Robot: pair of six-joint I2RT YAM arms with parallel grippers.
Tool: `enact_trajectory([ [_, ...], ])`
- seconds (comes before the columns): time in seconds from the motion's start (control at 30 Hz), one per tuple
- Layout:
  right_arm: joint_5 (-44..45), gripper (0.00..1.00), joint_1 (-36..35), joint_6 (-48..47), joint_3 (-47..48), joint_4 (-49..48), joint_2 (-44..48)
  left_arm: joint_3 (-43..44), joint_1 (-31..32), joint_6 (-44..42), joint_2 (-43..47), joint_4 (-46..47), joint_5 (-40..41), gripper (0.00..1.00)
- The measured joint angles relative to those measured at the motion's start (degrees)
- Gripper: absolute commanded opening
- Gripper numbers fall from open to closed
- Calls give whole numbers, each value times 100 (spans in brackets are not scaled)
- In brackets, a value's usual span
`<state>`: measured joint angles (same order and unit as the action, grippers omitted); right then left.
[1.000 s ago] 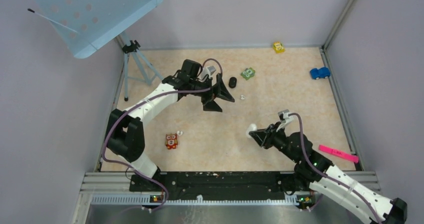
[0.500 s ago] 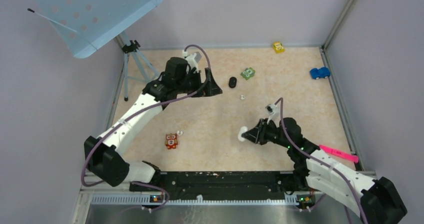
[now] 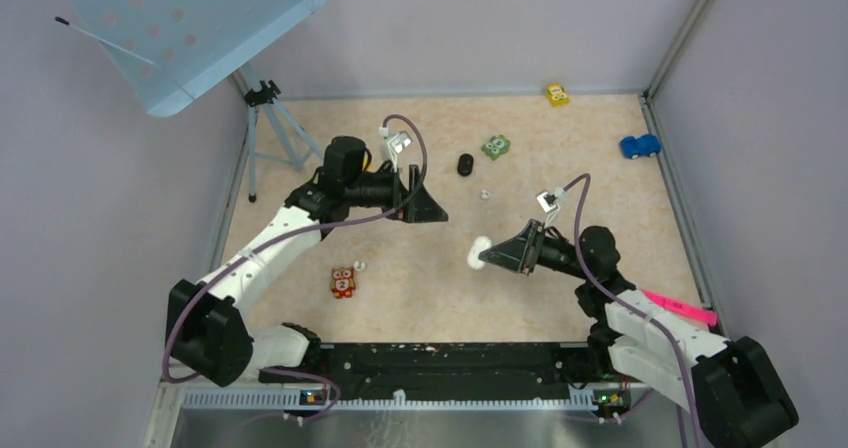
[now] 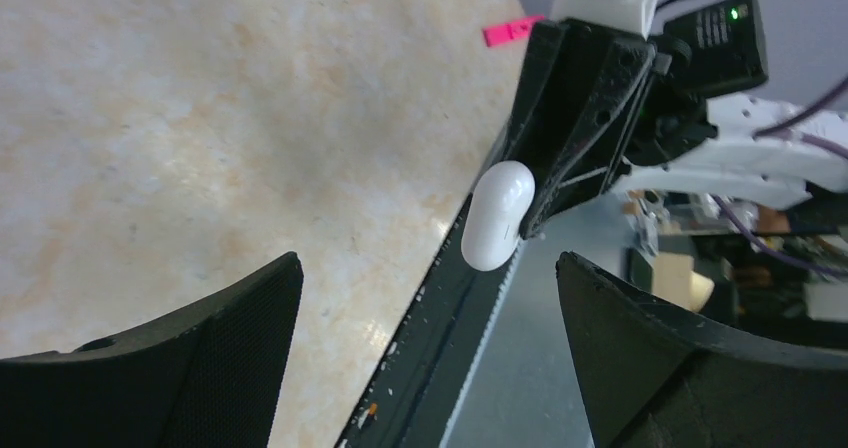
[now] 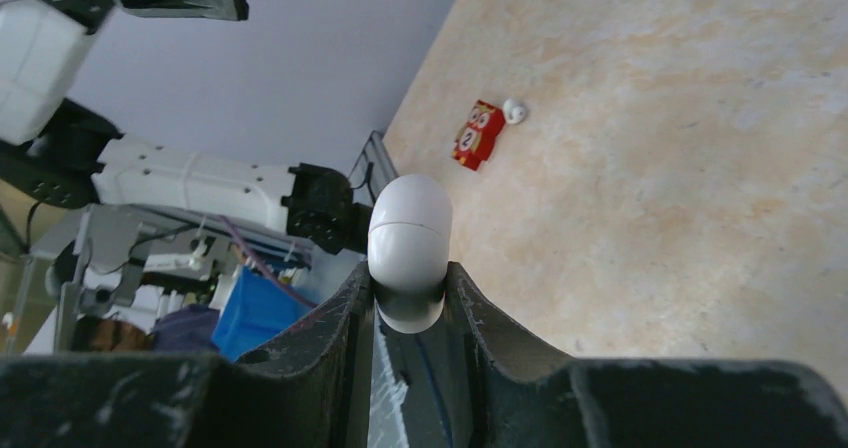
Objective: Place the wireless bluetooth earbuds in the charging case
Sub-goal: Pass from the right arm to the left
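My right gripper (image 3: 487, 255) is shut on a white charging case (image 3: 479, 252), held off the table with its lid closed. In the right wrist view the case (image 5: 410, 230) sticks out from between the fingertips (image 5: 410, 276). My left gripper (image 3: 428, 205) is open and empty, pointing right toward the case. The case (image 4: 497, 215) shows ahead of its wide jaws (image 4: 428, 264). One white earbud (image 3: 485, 195) lies on the table between the arms. Another white earbud (image 3: 359, 265) lies beside the owl toy (image 3: 343, 282), also seen as a bud (image 5: 515, 110) in the right wrist view.
A black oval object (image 3: 465, 164) lies near the green toy (image 3: 495, 147). A yellow car (image 3: 557, 94) and a blue car (image 3: 640, 146) sit at the back right. A pink marker (image 3: 678, 307) lies near the right arm. A tripod (image 3: 270, 118) stands at the back left.
The right gripper carried the case up and left, turning to face the left arm. The left gripper swung away from the black object and turned to point at the case.
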<state>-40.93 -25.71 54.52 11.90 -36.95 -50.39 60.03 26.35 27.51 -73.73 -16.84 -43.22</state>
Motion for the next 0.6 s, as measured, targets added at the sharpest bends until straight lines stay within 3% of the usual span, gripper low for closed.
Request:
enact_trajectory([
  [0.13,-437,0,2,435,-44,-809,-245,-695,35,481,39,870,-815,99],
  [0.33,-883,0,4,728,52,-1375,-654,-973,114,1115,-2,1613,-1515,89],
  [0.47,-1064,0,4,1102,162,-2131,-1095,-1082,404,1453,-4,2177,-1650,78],
  [0.6,-1213,0,9,1598,203,-3060,-1703,-1180,809,1674,-4,2461,-1648,74],
])
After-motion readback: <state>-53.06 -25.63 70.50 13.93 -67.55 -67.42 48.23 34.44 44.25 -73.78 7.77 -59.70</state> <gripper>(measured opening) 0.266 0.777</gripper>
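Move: The white charging case, upright in the right gripper's pinch, is about 10 cm back, 9 cm right and some 4 cm below the left hand. A loose earbud on the table is about 6 cm ahead and 12 cm right of the left hand; the black case is 14 cm ahead and 8 cm right, both roughly 20 cm below. From the right hand, the left gripper's open fingers are some 10 cm ahead, 11 cm left and slightly higher. Back about 8 cm and right about 4 cm, the left hand swings towards the charging case, its fingers turning some 20 degrees clockwise and tilting up as they narrow from wide open by about a fifth, still not gripping. The right hand keeps its pinch and raises the case about 3.5 cm, easing left and turning some 15 degrees to present it. ##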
